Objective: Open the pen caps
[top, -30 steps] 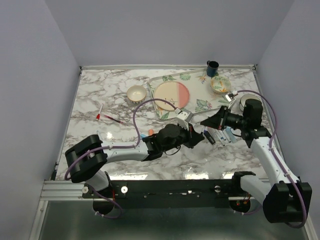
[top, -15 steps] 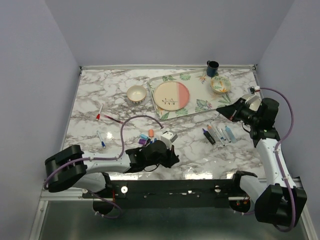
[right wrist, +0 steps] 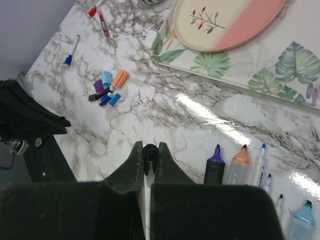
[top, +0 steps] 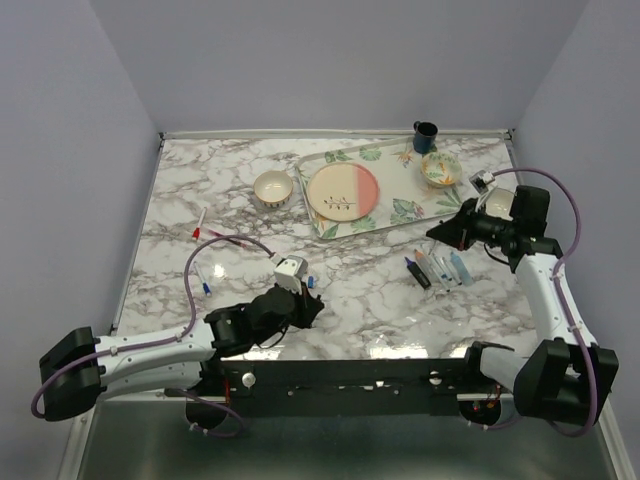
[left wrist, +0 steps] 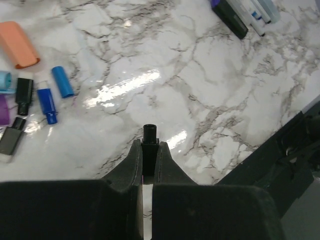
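Note:
My left gripper (left wrist: 150, 145) is shut on a short black pen cap (left wrist: 150, 134) just above the marble, near the table's front edge (top: 312, 306). To its left lie loose pen caps: orange (left wrist: 18, 44), two blue (left wrist: 62, 81), black (left wrist: 23, 90) and purple; they also show in the right wrist view (right wrist: 107, 87). My right gripper (right wrist: 150, 152) is shut on a black-ended pen (right wrist: 150, 150), held in the air at the right (top: 437, 232). Below it several uncapped pens (top: 437, 268) lie in a row, with a purple tip (right wrist: 215, 167) and an orange tip (right wrist: 239, 167).
A leaf-print tray (top: 400, 210) holds a pink and cream plate (top: 343, 192) and a small patterned bowl (top: 440, 168). A cream bowl (top: 272, 187) and a dark mug (top: 425, 135) stand at the back. A red pen (top: 215, 237) and a blue pen (top: 203, 280) lie at the left.
The grippers were together at the table's middle; they have parted. The left arm drew back to the near left by the caps, and the right arm swung to the right above the pens.

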You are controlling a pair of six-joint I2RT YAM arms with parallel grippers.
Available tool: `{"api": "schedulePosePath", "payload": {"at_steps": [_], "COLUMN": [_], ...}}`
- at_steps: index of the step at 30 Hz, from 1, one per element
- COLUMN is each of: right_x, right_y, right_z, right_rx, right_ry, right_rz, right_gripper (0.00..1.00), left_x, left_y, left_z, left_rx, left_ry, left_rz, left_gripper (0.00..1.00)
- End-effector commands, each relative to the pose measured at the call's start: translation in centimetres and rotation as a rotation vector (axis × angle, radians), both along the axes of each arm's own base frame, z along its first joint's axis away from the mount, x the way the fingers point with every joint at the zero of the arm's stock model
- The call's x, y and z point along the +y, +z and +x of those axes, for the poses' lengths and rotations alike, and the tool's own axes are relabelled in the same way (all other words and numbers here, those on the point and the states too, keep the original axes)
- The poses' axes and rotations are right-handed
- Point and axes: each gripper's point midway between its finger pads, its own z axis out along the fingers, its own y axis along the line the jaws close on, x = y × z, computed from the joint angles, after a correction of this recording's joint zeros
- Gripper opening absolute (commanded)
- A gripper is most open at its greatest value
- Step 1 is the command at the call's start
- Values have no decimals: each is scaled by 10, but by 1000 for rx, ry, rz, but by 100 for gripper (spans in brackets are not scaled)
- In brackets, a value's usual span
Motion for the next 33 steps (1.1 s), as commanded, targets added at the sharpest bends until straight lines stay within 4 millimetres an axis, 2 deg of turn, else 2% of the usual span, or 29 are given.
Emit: {"api": "schedulePosePath", "payload": {"at_steps": [1,3,4,5,9,13,16,25,33], "right_x": [-4,-10,-11,-14,-25,-32,-40,-57,-71], "right_y": [-12,-22,-34,-33,-57,-69,-80,-117,-149], "right_z": [-4,0,-2,1,5,8,10,14,14], "right_rx": [23,42,111,109,187,226,250,357,445], "right_ry": [64,62,66,69,56,41,19,-18,-41], "right_rz": [-60,-110,-114,-134,-203,-239,-284,-408,-557], "right_gripper": [1,1,0,1,1,1,1,4,7], "left_x": [44,61,66,72,105,131,140,136,136], "left_y": [-14,-16,-19,-19,-30,-48,-58,-73,-77], "left_z": [19,24,25,27,36,42,47,55,53], "left_rx": [18,25,39,48,91,144,174,219,232], "left_ry": [226,304,332,360,492,587,609,603,602], "left_rz": [50,60,54,48,63,96,121,157,141], "left_gripper": [0,0,0,0,0,10,11,22,38]}}
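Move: My left hand holds the black cap. Its spot is the bare table about 6 cm ahead, 14 cm left and 9 cm down. Around that spot the purple cap lies 9 cm ahead and 10 cm left of my hand, and the orange cap 15 cm ahead and 5 cm left. My right hand holds the uncapped pen. The blue-tipped pen in the row is some 3 cm ahead, 5 cm right and 19 cm below, the black marker 2 cm ahead with no sideways offset, and the light-blue highlighter 3 cm ahead and 11 cm right. I swing my left hand about 14 cm left and a little forward, turning it some 35 degrees counter-clockwise, then sink it beside the loose caps and open the fingers partway around the black cap. Meanwhile my right hand, still shut on the pen, drops about 13 cm and drifts right towards the pen row, tipping its fingers steeply down. ##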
